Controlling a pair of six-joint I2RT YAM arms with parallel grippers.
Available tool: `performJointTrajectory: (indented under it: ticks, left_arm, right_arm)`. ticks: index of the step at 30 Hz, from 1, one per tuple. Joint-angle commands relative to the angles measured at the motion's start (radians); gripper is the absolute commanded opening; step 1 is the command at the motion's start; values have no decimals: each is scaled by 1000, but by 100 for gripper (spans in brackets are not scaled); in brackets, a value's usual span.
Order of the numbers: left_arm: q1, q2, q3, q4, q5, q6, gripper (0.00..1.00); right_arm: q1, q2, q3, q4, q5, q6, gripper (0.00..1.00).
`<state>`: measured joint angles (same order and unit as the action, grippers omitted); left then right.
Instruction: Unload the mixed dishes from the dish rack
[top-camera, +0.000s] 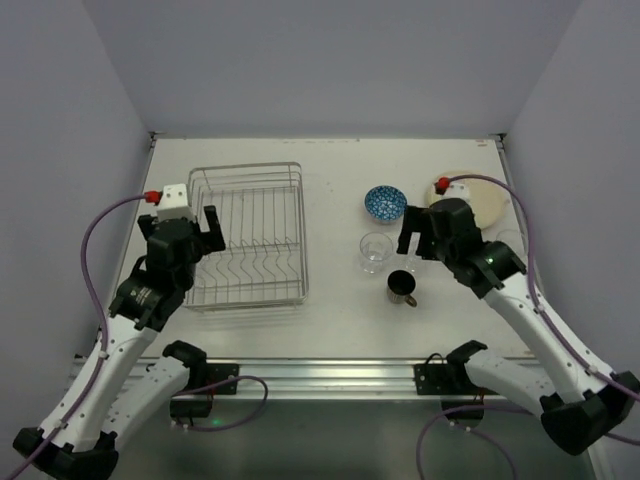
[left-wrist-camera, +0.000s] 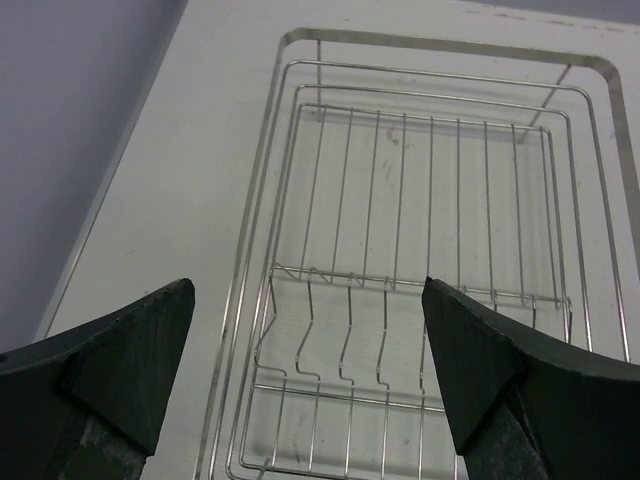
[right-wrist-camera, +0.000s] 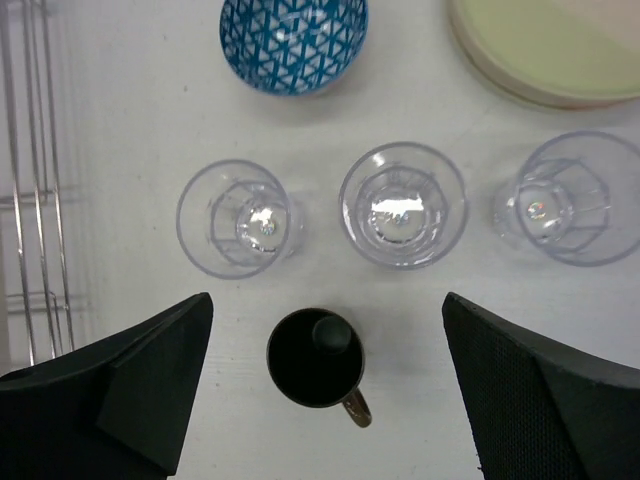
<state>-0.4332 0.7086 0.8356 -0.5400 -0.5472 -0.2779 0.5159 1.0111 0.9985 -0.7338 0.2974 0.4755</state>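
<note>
The silver wire dish rack (top-camera: 250, 235) stands at the left with nothing in it; it fills the left wrist view (left-wrist-camera: 440, 44). My left gripper (top-camera: 205, 232) hovers open over its near left part (left-wrist-camera: 308, 285). The dishes stand on the table at the right: a blue-patterned bowl (top-camera: 385, 203) (right-wrist-camera: 293, 40), cream plates (top-camera: 488, 205) (right-wrist-camera: 545, 50), four clear glasses (right-wrist-camera: 238, 218) (right-wrist-camera: 403, 204) (right-wrist-camera: 566, 196), and a dark brown mug (top-camera: 402, 287) (right-wrist-camera: 316, 357). My right gripper (top-camera: 418, 238) is open and empty above the mug (right-wrist-camera: 327, 310).
The rack's right edge (right-wrist-camera: 30, 200) shows at the left of the right wrist view. The right arm covers part of the plates and some of the glasses in the top view. Grey walls close in the table on three sides.
</note>
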Motion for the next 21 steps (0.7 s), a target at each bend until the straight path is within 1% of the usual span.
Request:
performJointTrajectory:
  ticks: [1,3,5,8,12,15,19,21]
  left_arm:
    - [91,-40,26,48,58,-35,100]
    - [91,-46,72,11,15,-41,100]
    - [91,-63,108,-53,-41,-52,100]
    - [91,-106,161,-98,-69,-29,100]
    - [91,-150,226,-147,-73,-3,100]
    - [91,-172,258,-199,-85,11,100]
    - [93,-227,264,-244,-74,23,100]
    - [91,-253,263,-261,-62,31,100]
  right_arm:
    - [-20,-168,52,16,156,-46,99]
    - [-20,-244,64,-18,173,-78,99]
    - [-19,-325,97,-83,230,-77,99]
    - [-20,-407,107,-148,302,-86,99]
    - [-20,-477,100,-222,328,-92,99]
    - [-20,-519,124,-288,335,-83,99]
    - [-20,-562,163,-369,348,-84,99]
    - [-20,-595,173,-375,371,-75,99]
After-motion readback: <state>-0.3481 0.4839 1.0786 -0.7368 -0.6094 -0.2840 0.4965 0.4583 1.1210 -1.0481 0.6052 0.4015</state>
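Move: Both hands are empty and open. The mug the right hand has set down stands about 5 cm back from that hand, 5 cm to its left and 18 cm below; nearest glasses, both about 6 cm ahead and as low: one 1 cm to its right, one 12 cm to its left. For the left hand, the mug is some 57 cm right and 6 cm back; the empty dish rack's middle is about 10 cm ahead, 12 cm right. The right hand, wide open and touching nothing, goes on climbing away from the mug and glasses, up, to the right and back towards its own side, about 10 cm or a little more each way, its fingers tipping up some 20 degrees and swinging clockwise, with the rise levelling off midway. The empty left hand withdraws too, first sideways to the left, then up about 10 cm and back and left from above the dish rack, its open fingers tipping up some 15 degrees. ##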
